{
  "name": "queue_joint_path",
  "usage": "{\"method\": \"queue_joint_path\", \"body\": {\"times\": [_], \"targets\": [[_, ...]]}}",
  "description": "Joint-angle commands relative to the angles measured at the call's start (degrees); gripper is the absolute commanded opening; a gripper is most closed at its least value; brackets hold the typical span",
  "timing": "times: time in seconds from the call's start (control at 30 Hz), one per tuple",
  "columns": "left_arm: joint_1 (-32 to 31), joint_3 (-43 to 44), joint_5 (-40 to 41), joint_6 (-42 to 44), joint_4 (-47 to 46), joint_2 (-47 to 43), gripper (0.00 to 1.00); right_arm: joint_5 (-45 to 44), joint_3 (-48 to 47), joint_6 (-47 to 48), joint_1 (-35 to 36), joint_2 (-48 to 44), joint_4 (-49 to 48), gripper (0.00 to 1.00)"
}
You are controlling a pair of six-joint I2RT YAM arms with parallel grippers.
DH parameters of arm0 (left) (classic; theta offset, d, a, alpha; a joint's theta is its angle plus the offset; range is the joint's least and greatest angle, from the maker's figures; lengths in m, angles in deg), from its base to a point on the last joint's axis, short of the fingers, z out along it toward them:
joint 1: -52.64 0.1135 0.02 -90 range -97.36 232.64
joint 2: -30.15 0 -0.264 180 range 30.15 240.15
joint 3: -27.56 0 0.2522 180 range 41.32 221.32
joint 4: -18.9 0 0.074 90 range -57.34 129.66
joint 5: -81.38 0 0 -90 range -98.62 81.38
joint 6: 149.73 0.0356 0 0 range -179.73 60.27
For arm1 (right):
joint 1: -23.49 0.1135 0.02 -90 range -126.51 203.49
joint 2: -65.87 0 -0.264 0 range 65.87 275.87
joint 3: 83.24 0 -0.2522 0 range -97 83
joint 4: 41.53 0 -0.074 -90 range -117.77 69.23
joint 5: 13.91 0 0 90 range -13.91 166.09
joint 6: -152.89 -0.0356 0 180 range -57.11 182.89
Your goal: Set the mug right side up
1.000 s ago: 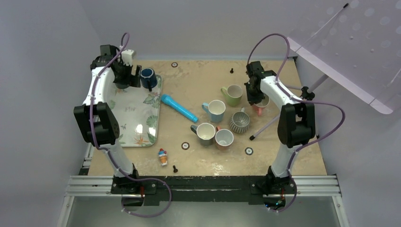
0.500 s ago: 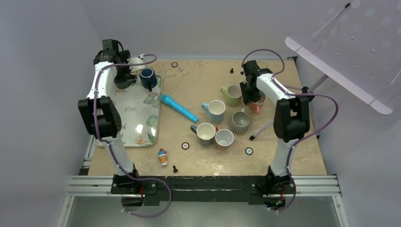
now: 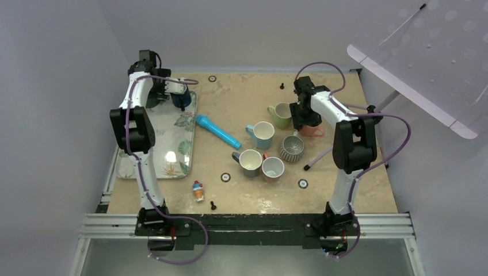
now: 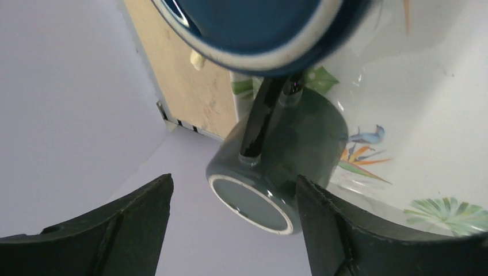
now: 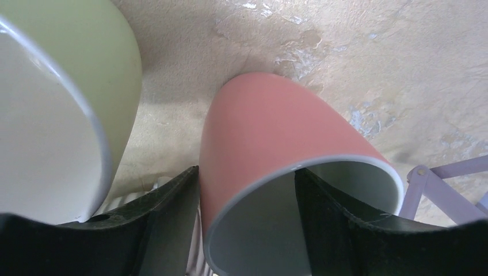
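Note:
At the tray's far left corner a grey-blue mug point(image 4: 288, 155) with a black handle shows its base ring to the left wrist camera. My left gripper point(image 4: 233, 181) point(image 3: 156, 96) is open, with a finger on each side of that base and a gap on the left. From above, the arm hides this mug. A pink mug point(image 5: 270, 126) point(image 3: 314, 131) leans with its mouth toward the right wrist camera. My right gripper point(image 5: 246, 171) point(image 3: 302, 122) is open and straddles its rim, one finger outside the wall and one inside.
A dark blue mug point(image 4: 259, 29) point(image 3: 180, 95) stands on the floral tray point(image 3: 167, 155) beside the left gripper. A green mug point(image 3: 283, 115) point(image 5: 63, 103) sits just left of the pink one. A ribbed grey mug point(image 3: 292, 148), three other mugs, a blue microphone point(image 3: 217, 131) and a purple stand leg point(image 3: 322, 152) are nearby.
The right jaws have opened around the pink mug's wall, and the mug now leans over. The left arm swung toward the tray's back corner, its jaws narrowing slightly.

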Motion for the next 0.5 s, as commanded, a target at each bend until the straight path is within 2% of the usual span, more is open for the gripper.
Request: {"method": "queue_joint_path", "body": {"times": [0.0, 0.1, 0.23, 0.37, 0.47], "targets": [[-1.4, 5.5, -1.7, 1.1, 2.2, 3.3, 0.8, -3.1, 0.3, -1.3, 0.7, -2.9, 0.1, 0.65], [-1.7, 8.7, 1.1, -0.4, 4.7, 6.6, 0.77, -3.9, 0.1, -1.3, 0.9, -2.6, 0.6, 0.65], [-1.7, 8.0, 0.8, -1.6, 10.6, 6.6, 0.76, -3.7, 0.2, -1.3, 1.2, -3.0, 0.7, 0.65], [-1.4, 7.3, 0.9, -2.6, 15.3, 5.9, 0.64, -3.7, 0.1, -1.2, 1.5, -3.5, 0.7, 0.65], [-1.2, 2.8, 1.0, -2.1, 14.8, 3.3, 0.6, -3.6, 0.3, -0.9, 1.8, -4.0, 0.7, 0.65]]}}
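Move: The dark green mug, standing upside down in the tray's far left corner, is about 2 cm back and 1 cm right of the left hand, its middle some 8 cm below. The upturned blue mug stands roughly 12 cm to the right of the left hand and 2 cm back, equally low. From the idle right hand, the green mug lies about 55 cm left, 14 cm farther out and 3 cm lower. The left hand drops about 5 cm towards the green mug, easing right and finally back, tipping steeper, fingers part-closing. ##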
